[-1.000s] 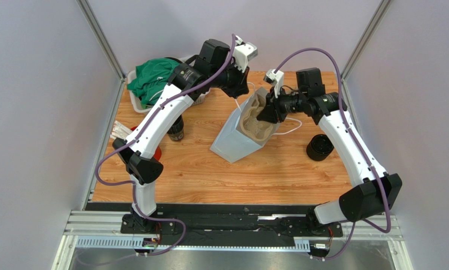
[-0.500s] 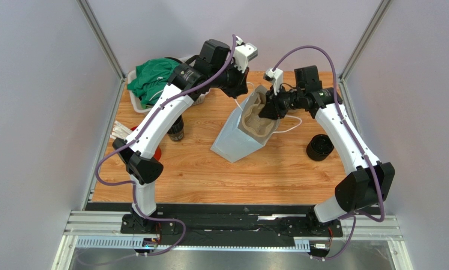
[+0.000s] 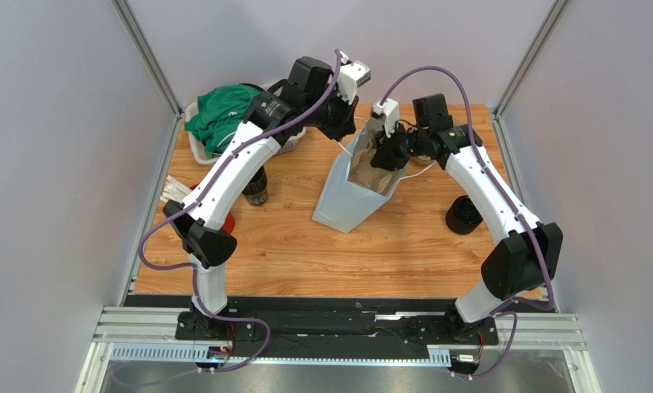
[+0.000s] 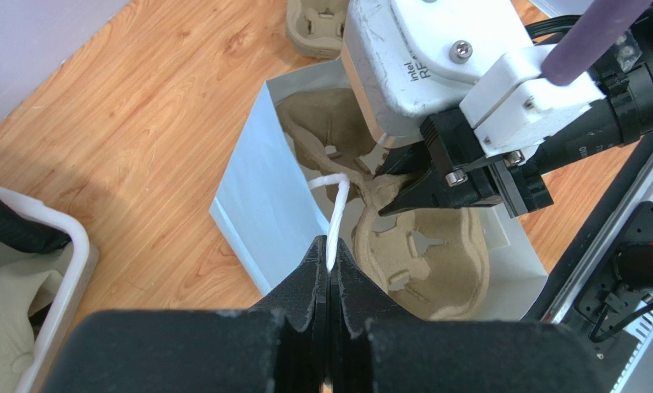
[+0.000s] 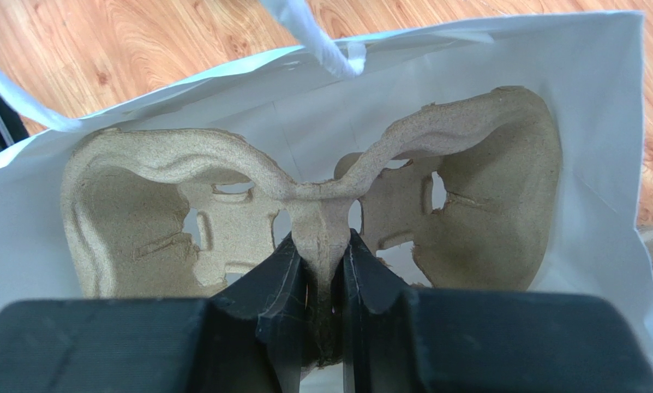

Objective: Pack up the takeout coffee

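Observation:
The takeout coffee (image 3: 256, 189), a small black lidded cup, stands at the left behind my left arm, outside the bag. A white paper bag (image 3: 346, 196) stands near the middle with a brown pulp cup carrier (image 3: 370, 168) in its mouth. My left gripper (image 3: 343, 135) is shut on the bag's white string handle (image 4: 338, 196), holding it up. My right gripper (image 5: 325, 262) is inside the bag's mouth, shut on the carrier's (image 5: 141, 205) middle ridge. In the left wrist view the right fingers (image 4: 420, 195) pinch the carrier (image 4: 424, 254) between the bag walls (image 4: 256, 205).
A white bin (image 3: 197, 146) with green cloth (image 3: 223, 115) sits at the back left. A squat black round piece (image 3: 465, 214) lies at the right. A red cup (image 3: 228, 222) peeks from under my left arm, beside white straws (image 3: 172, 190). A second pulp carrier (image 4: 317, 24) lies beyond the bag.
The bag still slants, only slightly less than before. My right gripper has moved back and left with the carrier, which sits deeper in the bag. The left gripper has hardly moved.

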Tool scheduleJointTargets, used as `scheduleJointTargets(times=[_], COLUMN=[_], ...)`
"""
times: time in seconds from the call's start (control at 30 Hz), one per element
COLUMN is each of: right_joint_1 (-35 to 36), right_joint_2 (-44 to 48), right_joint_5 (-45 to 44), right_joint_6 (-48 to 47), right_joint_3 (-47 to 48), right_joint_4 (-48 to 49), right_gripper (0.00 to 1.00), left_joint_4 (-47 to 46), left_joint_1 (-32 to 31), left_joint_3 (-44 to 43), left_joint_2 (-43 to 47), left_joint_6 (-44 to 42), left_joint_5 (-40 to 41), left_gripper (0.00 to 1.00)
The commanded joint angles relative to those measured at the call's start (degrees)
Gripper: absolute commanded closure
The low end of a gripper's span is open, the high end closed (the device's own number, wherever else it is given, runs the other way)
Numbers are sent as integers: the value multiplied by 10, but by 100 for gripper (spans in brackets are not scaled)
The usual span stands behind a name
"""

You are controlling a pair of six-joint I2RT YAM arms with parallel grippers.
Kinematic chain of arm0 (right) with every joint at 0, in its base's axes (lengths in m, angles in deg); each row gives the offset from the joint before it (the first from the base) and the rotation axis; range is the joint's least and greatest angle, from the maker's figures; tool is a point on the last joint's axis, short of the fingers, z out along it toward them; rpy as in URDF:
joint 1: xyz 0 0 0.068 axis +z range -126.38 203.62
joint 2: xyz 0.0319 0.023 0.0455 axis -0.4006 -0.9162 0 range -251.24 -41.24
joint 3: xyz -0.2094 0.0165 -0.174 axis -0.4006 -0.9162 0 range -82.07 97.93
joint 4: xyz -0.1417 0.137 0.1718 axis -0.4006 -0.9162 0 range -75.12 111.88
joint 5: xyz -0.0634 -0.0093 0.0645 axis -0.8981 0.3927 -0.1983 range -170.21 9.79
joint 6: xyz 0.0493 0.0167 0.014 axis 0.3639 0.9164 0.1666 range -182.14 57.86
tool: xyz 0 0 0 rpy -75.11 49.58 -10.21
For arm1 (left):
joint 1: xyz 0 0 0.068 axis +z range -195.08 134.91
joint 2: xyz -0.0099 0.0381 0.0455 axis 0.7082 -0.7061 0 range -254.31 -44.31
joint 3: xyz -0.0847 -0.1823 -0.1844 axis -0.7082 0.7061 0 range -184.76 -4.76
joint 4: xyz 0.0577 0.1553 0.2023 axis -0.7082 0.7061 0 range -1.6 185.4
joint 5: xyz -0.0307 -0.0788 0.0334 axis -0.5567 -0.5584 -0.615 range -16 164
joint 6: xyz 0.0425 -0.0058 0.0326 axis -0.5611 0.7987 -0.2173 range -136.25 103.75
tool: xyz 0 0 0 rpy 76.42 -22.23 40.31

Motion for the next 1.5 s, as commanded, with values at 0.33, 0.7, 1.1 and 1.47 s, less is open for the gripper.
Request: scheduleJointTargets(times=[0.33, 0.7, 1.1, 1.47], right_joint_1=[43, 60, 97, 105], right_joint_2=[-66, -168, -208, -247], right_joint_5=[-42, -108, -207, -248], right_joint_6=[-68, -45, -37, -8], right_joint_3=[80, 243, 297, 329], right_joint_4=[-19, -161, -225, -242], right_gripper=[80, 79, 76, 77], left_joint_4=[-62, -140, -157, -165], left_joint_1=[88, 102, 110, 110], left_joint_3=[107, 212, 230, 249], left_joint_2=[54, 112, 116, 127], left_joint_6=[19, 33, 48, 51], left_joint_5=[-38, -52, -54, -67], left_gripper=[100, 100, 100, 100])
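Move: The right hand already holds the cup carrier in the mouth of the paper bag; the bag's middle lies some 2 cm back, 3 cm to the left and 11 cm below. From that hand the spare carrier sits about 16 cm ahead, 18 cm right, and the black cup 11 cm back, 22 cm right, both about 20 cm lower. The left hand pinches the bag's handle, with the bag's middle some 3 cm back, 5 cm right and 22 cm below, and the dark cup about 2 cm back, 23 cm left and 29 cm below. Keeping its pinch on the carrier's middle rib, the right hand works it deeper into the bag, about 4 cm down with some 3 cm forward and 2 cm left, while the wrist rolls roughly 25 degrees so the fingers point more steeply down. Still shut on the handle, the left hand swings some 6 cm left with about 4 cm forward and 6 cm down, then comes up about 3 cm and eases down again a little, ending off to the left of the mouth with a slight counter-clockwise turn. ##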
